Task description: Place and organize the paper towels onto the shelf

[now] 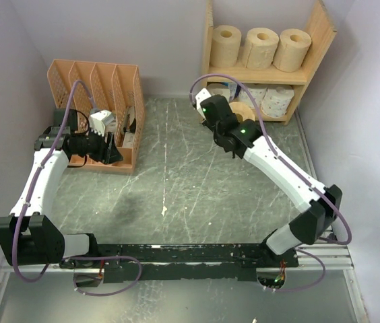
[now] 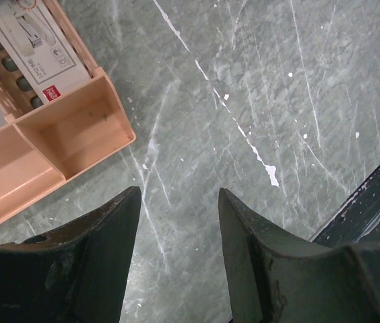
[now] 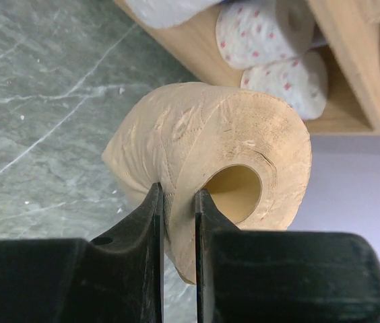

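My right gripper is shut on the wall of a tan paper towel roll, one finger inside its hollow core and one outside. In the top view this roll sits just in front of the wooden shelf, at its lower tier. Three tan rolls stand in a row on the upper tier. White rolls lie on the lower tier, and red dots show on them in the right wrist view. My left gripper hangs open over bare table, far from the shelf, with nothing between its fingers.
An orange-pink file organizer stands at the back left, right by my left gripper, with a white printed box in one slot. Walls close in the table on both sides. A dark rail runs along the near edge.
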### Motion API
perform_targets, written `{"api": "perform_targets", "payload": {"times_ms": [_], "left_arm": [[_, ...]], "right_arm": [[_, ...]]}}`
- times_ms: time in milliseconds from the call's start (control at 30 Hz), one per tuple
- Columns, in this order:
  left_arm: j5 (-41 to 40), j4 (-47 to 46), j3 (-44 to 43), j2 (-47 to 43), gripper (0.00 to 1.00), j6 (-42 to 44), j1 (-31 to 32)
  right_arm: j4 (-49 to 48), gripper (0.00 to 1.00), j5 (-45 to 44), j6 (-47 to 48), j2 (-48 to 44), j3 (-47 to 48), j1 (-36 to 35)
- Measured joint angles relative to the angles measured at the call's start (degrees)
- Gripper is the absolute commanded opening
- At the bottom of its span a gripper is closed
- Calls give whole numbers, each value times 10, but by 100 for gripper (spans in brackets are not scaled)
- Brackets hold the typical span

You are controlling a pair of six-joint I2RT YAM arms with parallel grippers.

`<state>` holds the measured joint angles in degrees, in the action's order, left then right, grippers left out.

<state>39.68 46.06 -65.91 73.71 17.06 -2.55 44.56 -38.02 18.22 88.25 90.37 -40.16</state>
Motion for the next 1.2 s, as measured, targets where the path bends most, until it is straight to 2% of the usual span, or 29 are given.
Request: {"api": "perform_targets", "payload": {"times_ms": [233, 367, 467, 600, 700, 967, 1200], "left_arm": [[2, 0, 0, 0, 60, -2, 0], [4, 0, 0, 0, 60, -4, 0], [5, 0, 0, 0, 60, -5, 0], [7, 0, 0, 0, 60, -6, 0], [7, -1, 0, 0, 60, -6, 0], [7, -4, 0, 0, 60, -6, 0], [7, -4, 0, 0, 60, -6, 0]], "right_arm": [[-80, 0, 77, 160, -72, -14, 5], [-92, 0, 116, 225, -49, 68, 43], [-95, 0, 162, 257, -9, 142, 104], [-82, 0, 226, 278, 57, 238, 184], [-78, 0, 275, 281, 96, 282, 218], [-67, 0, 354, 268, 171, 338, 238], [-79, 0, 358, 259, 212, 367, 236]]}}
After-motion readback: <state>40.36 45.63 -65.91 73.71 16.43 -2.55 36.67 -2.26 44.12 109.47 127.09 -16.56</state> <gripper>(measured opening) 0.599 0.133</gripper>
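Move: The right hand already holds a brown paper towel roll by its wall. The space for it on the upper shelf lies roughly 20 cm ahead, 4 cm right and 3 cm above. Three brown rolls stand behind that space, all some 27 cm ahead and 4 cm higher: the left one 2 cm left, the middle one 9 cm right, the right one 20 cm right. From the left hand, the space is some 27 cm ahead, 40 cm right and 12 cm higher. Up first, then forward in an arc over the upper shelf's front edge, the right hand carries the pinched roll about 17 cm outward, drifting slightly right, towards the left and middle brown rolls. It rises nearly 15 cm, then sinks about 4 over the last stretch, while the wrist tips the fingers up and swings some 20 degrees counter-clockwise. The fingers keep their hold. ##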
